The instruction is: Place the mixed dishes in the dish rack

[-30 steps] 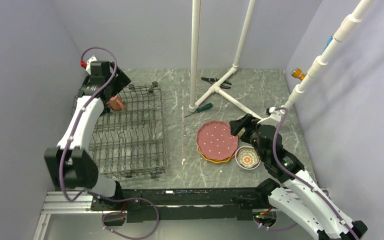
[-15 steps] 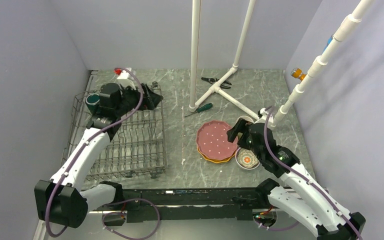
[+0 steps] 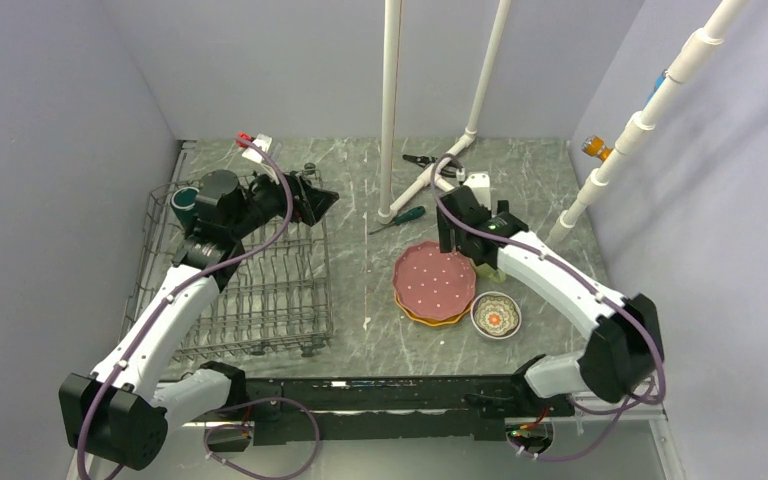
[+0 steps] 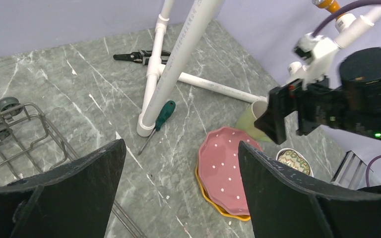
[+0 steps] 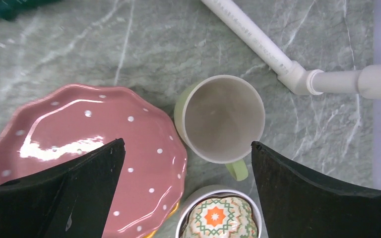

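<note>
The grey wire dish rack [image 3: 260, 290] stands at the left, with a dark green mug [image 3: 185, 204] in its back left corner. My left gripper [image 3: 312, 203] hovers over the rack's back right corner, open and empty [image 4: 181, 193]. Right of the rack, the pink dotted plate [image 3: 434, 279] lies stacked on the yellow-orange plate [image 4: 217, 200]. A floral bowl [image 3: 496, 314] sits to their right. Behind the bowl stands the light green mug [image 5: 221, 118], upright with its handle toward the bowl [image 5: 221, 218]. My right gripper [image 5: 186, 193] hangs open above this mug, touching nothing [image 3: 463, 243].
A white pipe frame [image 3: 390, 110] rises from the back middle, with one foot [image 5: 258, 44] running close behind the light green mug. A green-handled screwdriver [image 3: 402, 216] and pliers [image 3: 430, 161] lie by the frame's base. Grey walls close in the left, back and right.
My left arm swung right from the rack's back left corner, uncovering the dark green mug there. My right arm moved back from the bowl to above the light green mug, jaws widening.
</note>
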### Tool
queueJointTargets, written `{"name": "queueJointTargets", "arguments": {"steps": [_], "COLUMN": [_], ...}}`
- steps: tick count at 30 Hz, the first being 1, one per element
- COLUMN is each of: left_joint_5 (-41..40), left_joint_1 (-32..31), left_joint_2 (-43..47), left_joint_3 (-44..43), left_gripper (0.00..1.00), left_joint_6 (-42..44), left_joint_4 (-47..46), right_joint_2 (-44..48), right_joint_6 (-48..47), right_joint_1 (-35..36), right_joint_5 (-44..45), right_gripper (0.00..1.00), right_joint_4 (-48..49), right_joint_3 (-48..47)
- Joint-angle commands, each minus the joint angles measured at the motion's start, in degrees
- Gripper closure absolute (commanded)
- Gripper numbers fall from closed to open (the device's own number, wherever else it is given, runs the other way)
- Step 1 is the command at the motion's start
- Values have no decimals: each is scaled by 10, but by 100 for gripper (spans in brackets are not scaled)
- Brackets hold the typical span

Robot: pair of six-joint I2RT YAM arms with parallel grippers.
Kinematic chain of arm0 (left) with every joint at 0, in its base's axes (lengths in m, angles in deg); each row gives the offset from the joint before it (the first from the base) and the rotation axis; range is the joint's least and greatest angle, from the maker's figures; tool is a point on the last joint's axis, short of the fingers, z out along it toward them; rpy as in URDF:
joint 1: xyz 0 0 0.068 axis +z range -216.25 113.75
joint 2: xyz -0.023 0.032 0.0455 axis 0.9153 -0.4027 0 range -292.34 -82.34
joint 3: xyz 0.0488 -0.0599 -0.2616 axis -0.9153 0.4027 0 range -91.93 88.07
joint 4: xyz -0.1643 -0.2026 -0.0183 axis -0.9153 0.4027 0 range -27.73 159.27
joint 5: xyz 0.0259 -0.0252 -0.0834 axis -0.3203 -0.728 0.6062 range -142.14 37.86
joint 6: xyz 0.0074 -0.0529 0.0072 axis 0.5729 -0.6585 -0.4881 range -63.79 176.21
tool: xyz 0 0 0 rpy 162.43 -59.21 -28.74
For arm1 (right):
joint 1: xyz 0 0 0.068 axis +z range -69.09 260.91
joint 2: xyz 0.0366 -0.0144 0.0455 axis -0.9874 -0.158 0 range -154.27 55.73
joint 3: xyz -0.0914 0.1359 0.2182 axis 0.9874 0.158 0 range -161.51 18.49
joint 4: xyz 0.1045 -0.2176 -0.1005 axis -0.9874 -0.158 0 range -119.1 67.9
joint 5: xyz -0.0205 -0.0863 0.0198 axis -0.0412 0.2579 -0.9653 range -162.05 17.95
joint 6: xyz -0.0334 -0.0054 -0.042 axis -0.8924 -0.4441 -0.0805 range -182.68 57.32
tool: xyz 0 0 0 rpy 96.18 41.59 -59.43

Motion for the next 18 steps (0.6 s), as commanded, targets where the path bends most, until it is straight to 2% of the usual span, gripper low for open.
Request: {"name": "queueJointTargets", "arguments": {"steps": [1, 6, 8, 9, 15, 18], "left_joint_5": [19, 36, 38, 36, 29, 25], "left_joint_1": [-1, -1, -1, -1, 0, 0], "left_joint_2": [10, 2, 2, 2, 2, -1], "left_joint_3": [-6, -7, -6, -6, -9, -12], "left_gripper": [12, 12, 12, 12, 12, 12], "left_joint_6": [8, -7, -11, -11, -9, -8], "left_joint_4": [-29, -37, -39, -38, -28, -24], "right_joint_2": [-38, -52, -53, -54, -68, -72], "right_joint_6": [-37, -31, -24, -12, 14, 23], "right_joint_1": [-10, -30, -45, -51, -89, -98], "right_joint_5": [13, -37, -62, -62, -103, -112], "right_gripper": [1, 3, 12, 19, 24, 33], "right_joint_4": [4, 86, 125, 135, 187, 205], "right_joint_3": [-17, 15, 34, 42, 77, 89]}}
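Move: The green mug lies about 4 cm to the right hand's right, 3 cm farther out and roughly 14 cm lower. Of its neighbours, the pink plate is about 9 cm left of the hand and 2 cm nearer the base, the patterned bowl 9 cm back and 5 cm right, both some 16 cm below. From the left hand the mug is roughly 37 cm right, 4 cm farther out and 29 cm down. The green mug's left wall is what the right hand comes down towards: it sinks about 7 cm, easing forward some 3 cm and only slightly to the right, wrist nearly unturned. On the way the wide-open fingers narrow by about a quarter, the right finger coming over the mug's opening and the left one staying outside, over the plate's edge; contact can't be seen. ##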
